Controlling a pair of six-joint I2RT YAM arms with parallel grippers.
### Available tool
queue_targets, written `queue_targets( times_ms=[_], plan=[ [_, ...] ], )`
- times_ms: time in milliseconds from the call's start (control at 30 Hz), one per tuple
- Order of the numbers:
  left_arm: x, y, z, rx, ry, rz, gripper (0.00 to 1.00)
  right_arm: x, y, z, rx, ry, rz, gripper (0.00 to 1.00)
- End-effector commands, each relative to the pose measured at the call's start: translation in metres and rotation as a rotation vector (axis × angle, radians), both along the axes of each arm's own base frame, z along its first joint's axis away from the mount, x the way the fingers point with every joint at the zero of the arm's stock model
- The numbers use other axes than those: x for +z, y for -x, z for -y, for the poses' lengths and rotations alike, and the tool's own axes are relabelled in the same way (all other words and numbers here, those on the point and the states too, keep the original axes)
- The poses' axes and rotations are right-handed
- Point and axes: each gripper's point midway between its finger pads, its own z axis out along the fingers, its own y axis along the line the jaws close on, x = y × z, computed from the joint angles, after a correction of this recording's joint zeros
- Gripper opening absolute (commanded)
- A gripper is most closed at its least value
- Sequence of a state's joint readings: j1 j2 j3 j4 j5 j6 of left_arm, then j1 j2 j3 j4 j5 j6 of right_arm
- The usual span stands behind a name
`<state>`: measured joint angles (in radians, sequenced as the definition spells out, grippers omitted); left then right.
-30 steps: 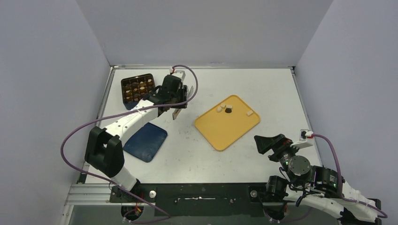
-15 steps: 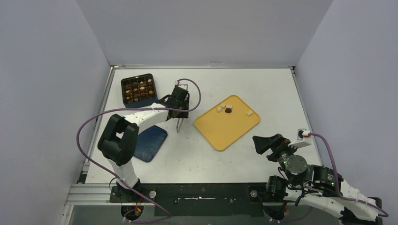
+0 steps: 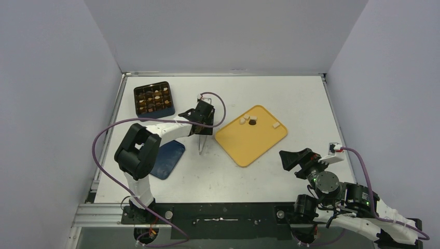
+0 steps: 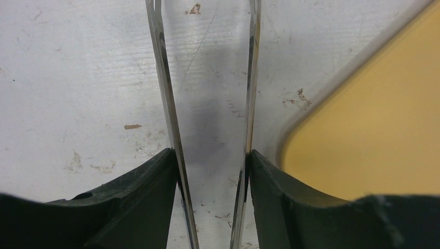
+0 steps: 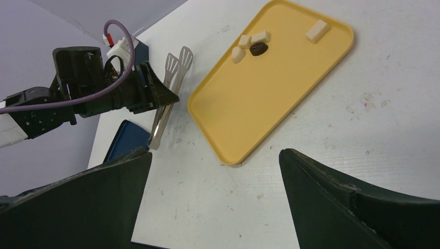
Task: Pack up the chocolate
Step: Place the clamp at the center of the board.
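Several chocolate pieces lie at the far end of the yellow tray (image 3: 249, 142): cream ones (image 3: 242, 121) (image 5: 316, 31) and a dark one (image 3: 252, 122) (image 5: 258, 49). More chocolate fills the dark compartment box (image 3: 153, 99) at the far left. My left gripper (image 3: 203, 123) (image 4: 211, 151) is shut on the long metal tongs (image 4: 166, 93) (image 5: 165, 111), with one tong arm against each finger. It hovers over bare table just left of the tray's corner (image 4: 373, 129). The tongs' tips hold nothing. My right gripper (image 3: 296, 158) (image 5: 214, 153) stands wide open and empty, near the front right.
A blue lid (image 3: 166, 158) lies flat on the table, left of the tongs and near the left arm. The box sits close to the left wall. Purple cables loop over both arms.
My left gripper has lowered the tongs towards the table, near the tray's left corner. The right arm has barely moved.
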<state>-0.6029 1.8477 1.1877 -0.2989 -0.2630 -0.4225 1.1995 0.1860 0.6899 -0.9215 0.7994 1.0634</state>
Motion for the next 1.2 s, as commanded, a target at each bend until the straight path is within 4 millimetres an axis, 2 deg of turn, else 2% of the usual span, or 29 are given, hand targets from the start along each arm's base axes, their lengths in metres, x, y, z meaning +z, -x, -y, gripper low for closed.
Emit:
queue_targets(
  times_ms=[0,667,900,1033,1167],
  plan=[
    [0.01,-0.009,0.01,0.014,0.03,0.051,0.5,0.012,-0.002,0.001,-0.013,-0.017,0.015,1.0],
    [0.013,0.0,0.007,0.024,0.029,0.05,0.63,0.011,-0.001,0.001,-0.01,-0.023,0.013,1.0],
    [0.034,0.0,0.008,0.012,0.044,0.079,0.68,0.011,-0.001,0.001,-0.01,-0.02,0.013,1.0],
    [0.045,0.0,0.006,0.019,0.042,0.091,0.81,0.011,-0.001,0.001,-0.011,-0.023,0.015,1.0],
    [0.057,0.001,0.004,0.031,0.06,0.109,0.83,0.011,-0.001,0.001,-0.009,-0.025,0.014,1.0]
  ],
)
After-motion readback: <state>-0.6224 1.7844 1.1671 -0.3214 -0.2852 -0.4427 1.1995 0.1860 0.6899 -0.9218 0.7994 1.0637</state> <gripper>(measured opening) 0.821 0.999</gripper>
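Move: The left hand still has the clamp squeezed between its fingers, with the hinge end towards the robot; the board spot for it lies straight below, only about 2 cm down. The yellow tray's middle is some 17 cm to the right and 3 cm nearer the robot. The chocolate box stands 23 cm left and 13 cm ahead, the blue tray 19 cm left and 12 cm back. From the idle right hand, that spot is roughly 22 cm ahead, 22 cm left and 20 cm below. Staying low over the middle of the board, beside the yellow tray's left corner, the left hand keeps opening from about half to some four-fifths, letting the clamp's two arms spread between the fingers while it eases back about 1 cm and settles slightly lower. It then lifts straight up about 2.5 cm from its lowest point, still opening and with the wrist hardly turning, so that the fingers come off the outsides of the clamp's arms. ##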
